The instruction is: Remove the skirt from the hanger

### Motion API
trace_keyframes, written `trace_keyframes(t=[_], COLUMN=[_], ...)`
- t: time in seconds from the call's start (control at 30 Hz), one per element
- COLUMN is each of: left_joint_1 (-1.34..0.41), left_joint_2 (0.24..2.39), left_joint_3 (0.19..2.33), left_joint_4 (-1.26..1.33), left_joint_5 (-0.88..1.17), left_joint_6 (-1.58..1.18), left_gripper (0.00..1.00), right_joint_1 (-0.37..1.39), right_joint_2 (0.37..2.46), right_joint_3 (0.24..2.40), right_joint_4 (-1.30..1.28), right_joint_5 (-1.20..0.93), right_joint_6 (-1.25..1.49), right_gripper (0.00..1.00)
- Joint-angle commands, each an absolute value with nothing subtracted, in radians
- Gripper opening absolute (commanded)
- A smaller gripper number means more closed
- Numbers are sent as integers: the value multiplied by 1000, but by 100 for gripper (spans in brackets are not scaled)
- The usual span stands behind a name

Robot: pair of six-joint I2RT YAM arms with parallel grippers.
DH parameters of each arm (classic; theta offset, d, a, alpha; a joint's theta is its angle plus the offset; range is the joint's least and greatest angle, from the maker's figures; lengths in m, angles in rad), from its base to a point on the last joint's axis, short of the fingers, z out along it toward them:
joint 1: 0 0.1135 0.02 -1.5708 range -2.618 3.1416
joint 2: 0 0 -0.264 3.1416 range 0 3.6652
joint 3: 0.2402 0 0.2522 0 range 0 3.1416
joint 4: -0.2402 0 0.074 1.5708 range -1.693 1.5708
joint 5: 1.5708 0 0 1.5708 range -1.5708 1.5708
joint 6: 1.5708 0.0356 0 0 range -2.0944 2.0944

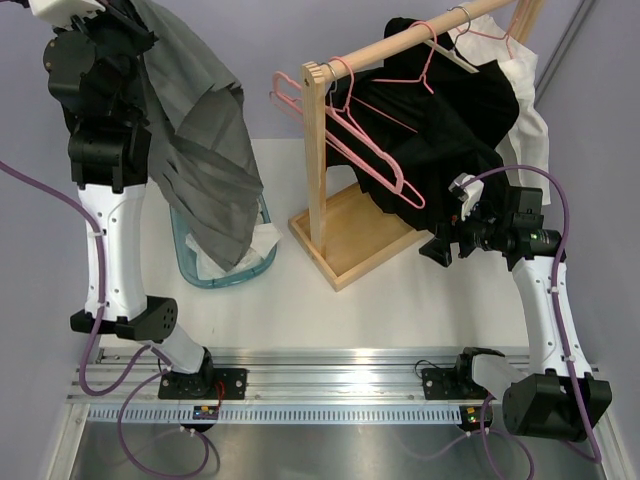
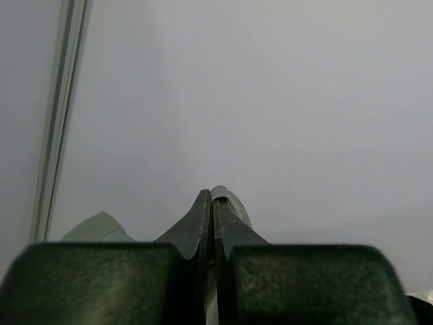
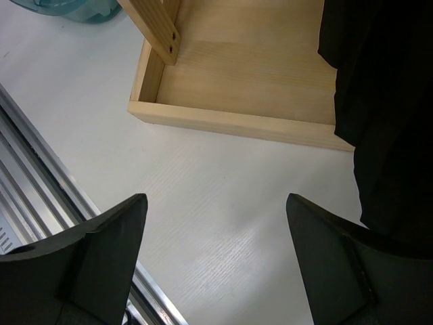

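Observation:
A grey pleated skirt (image 1: 210,160) hangs from my raised left arm at the top left, its hem reaching down into a blue basket (image 1: 190,262). In the left wrist view my left gripper (image 2: 212,200) is shut on a fold of that grey skirt fabric (image 2: 235,204). Several pink hangers (image 1: 360,140) hang on the wooden rail; the ones nearest its left end are bare. My right gripper (image 1: 437,248) is open and holds nothing. It sits low beside the rack's base, in front of a black garment (image 1: 440,120). The right wrist view shows its fingers (image 3: 115,230) wide apart over the white table.
The wooden rack (image 1: 318,150) stands on a shallow wooden tray (image 3: 230,81) in the middle of the table. A white garment (image 1: 527,110) hangs behind the black one. A white cloth (image 1: 262,238) lies in the basket. A metal rail (image 1: 320,385) runs along the near edge.

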State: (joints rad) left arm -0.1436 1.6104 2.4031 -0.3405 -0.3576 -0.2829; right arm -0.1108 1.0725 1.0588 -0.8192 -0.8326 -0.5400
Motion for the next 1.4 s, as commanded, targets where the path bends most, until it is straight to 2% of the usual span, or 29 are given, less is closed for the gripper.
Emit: trace_keyframes(t=[0.0, 0.1, 0.23, 0.47, 0.63, 0.83, 1.0, 1.13, 1.37], left_joint_1=[-123, -120, -115, -107, -106, -106, -107, -106, -106], left_joint_2=[1591, 1554, 1454, 1284, 1189, 1030, 933, 979, 1189], left_joint_3=[2431, 2352, 2092, 1757, 1605, 1436, 1306, 1188, 1069], left_joint_4=[-202, -207, -173, -163, -210, -455, -630, -686, -566], left_joint_5=[-382, -371, -370, -370, -287, -224, -261, -273, -230], left_joint_6=[-282, -275, -246, -229, -302, -417, -443, -480, -538], left_gripper=[0, 0, 0, 0, 0, 0, 0, 0, 0], right_joint_1=[-118, -118, -118, -120, -120, -120, -121, -121, -121], right_joint_2=[1051, 1052, 1051, 1054, 1057, 1055, 1071, 1091, 1072], right_joint_3=[1051, 1049, 1043, 1038, 1046, 1039, 1038, 1057, 1057], right_joint_4=[-776, -769, -772, -788, -795, -801, -799, -788, -801], right_joint_5=[-867, -868, -867, -868, -868, -865, -879, -894, -903], right_joint_6=[-529, -525, -532, -541, -548, -548, -549, -542, -545], right_gripper=[91, 91, 91, 91, 91, 91, 91, 92, 92])
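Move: The grey skirt hangs pinched in the left hand, high over the teal basket, whose middle is about 62 cm below, 3 cm back and 1 cm right. The white skirt in it lies some 8 cm back, 3 cm right and about as low; the rack post stands 24 cm right, 7 cm back, its middle 35 cm below. From the idle right hand the basket is about 50 cm left, 10 cm ahead and 18 cm below. Keeping its pinch, the left hand lowers the grey skirt some 45 cm towards the basket, tipping down about 60 degrees. ##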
